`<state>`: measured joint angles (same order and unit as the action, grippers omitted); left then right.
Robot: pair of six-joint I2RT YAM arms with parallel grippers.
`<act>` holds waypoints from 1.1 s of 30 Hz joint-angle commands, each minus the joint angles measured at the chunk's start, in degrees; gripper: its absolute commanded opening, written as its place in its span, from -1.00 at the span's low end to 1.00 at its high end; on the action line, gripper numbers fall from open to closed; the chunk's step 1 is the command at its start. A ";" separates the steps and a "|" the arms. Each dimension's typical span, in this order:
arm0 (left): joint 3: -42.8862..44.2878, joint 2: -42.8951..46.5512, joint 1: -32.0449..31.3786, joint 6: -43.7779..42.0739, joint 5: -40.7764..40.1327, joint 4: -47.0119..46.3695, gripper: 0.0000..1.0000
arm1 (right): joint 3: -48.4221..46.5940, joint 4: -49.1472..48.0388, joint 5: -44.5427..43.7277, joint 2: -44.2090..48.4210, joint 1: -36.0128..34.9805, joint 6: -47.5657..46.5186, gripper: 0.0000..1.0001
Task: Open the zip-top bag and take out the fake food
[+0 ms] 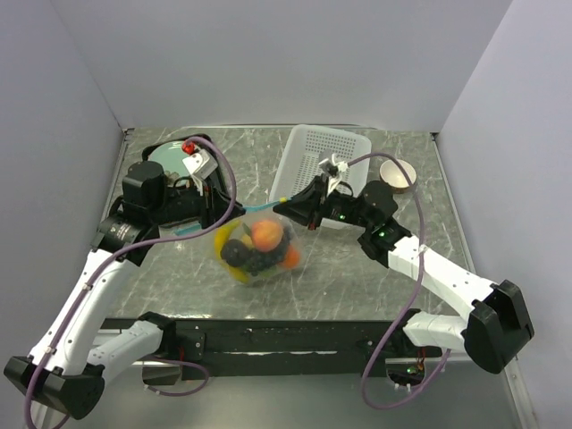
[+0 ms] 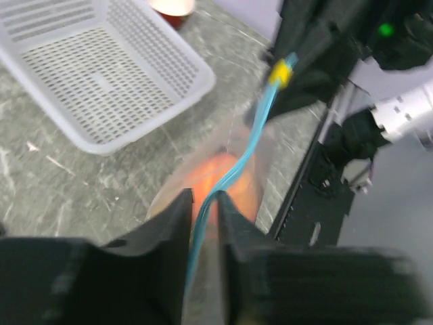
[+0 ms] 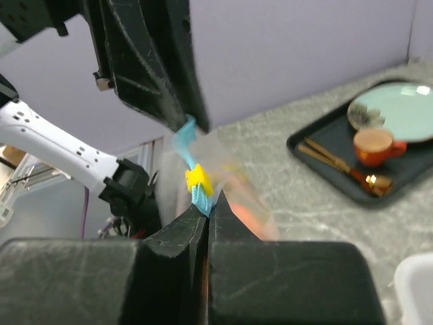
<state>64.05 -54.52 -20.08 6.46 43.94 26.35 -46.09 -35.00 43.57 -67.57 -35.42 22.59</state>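
The zip-top bag [image 1: 257, 248] hangs above the table between my two grippers, its teal zipper strip [image 2: 254, 139] stretched from one to the other. Inside it I see the fake food: a peach [image 1: 265, 234], black grapes [image 1: 253, 260], an orange [image 1: 290, 258] and yellow pieces [image 1: 239, 272]. My left gripper [image 1: 212, 223] is slightly open around the strip's left end [image 2: 206, 203]. My right gripper [image 1: 288, 207] is shut on the strip [image 3: 208, 206] right below the yellow slider [image 3: 198, 179]. The slider also shows in the left wrist view [image 2: 279, 73].
A white perforated basket [image 1: 322, 165] stands at the back right, with a tan bowl [image 1: 397, 174] beside it. A black tray [image 3: 318, 145] at the back left holds a pale plate [image 3: 392, 108], an orange cup [image 3: 375, 143] and a gold spoon [image 3: 358, 177].
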 commanded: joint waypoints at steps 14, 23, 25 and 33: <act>2.74 -4.71 -12.69 -9.09 -9.22 -1.48 -0.11 | 1.18 11.44 -1.30 -1.68 -4.66 -5.98 -1.00; 7.75 -9.99 -13.85 -14.89 -7.03 4.57 -0.10 | 0.38 12.24 -0.51 -2.21 -4.75 -6.42 -1.00; 8.10 -11.22 -14.11 -15.60 -6.94 5.20 -0.10 | 0.29 12.33 -0.59 -2.21 -4.75 -6.42 -1.00; 8.90 -13.77 -15.69 -16.92 -6.86 7.05 -0.12 | -0.06 12.15 -0.24 -2.92 -4.66 -6.15 -1.00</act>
<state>70.43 -67.37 -34.96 -8.34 36.12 31.94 -43.09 -21.34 42.85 -70.32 -39.88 17.04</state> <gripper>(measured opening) 0.446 0.009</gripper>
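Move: About 9 cm to the left hand's right, and roughly 2 cm farther out and higher, is the yellow zip slider, where the right fingers pinch the end of the blue strip. The left fingers, already loosening, still surround the strip. The bag's fruit hangs some 12 cm below both hands and 5 cm back, 4 cm right of the left hand and 5 cm left of the right. The white basket sits on the table about 24 cm ahead and 10 cm left of the right hand. Opening wider to free the blue strip, the left fingers first drift slightly forward, then slide about 6 cm right and 4 cm down along it towards the yellow slider, wrist rolling and turning clockwise, until they stand open astride it. The right hand keeps its pinch on the slider end and lowers it nearly 9 cm, easing slightly back, fingertips tipping down. ##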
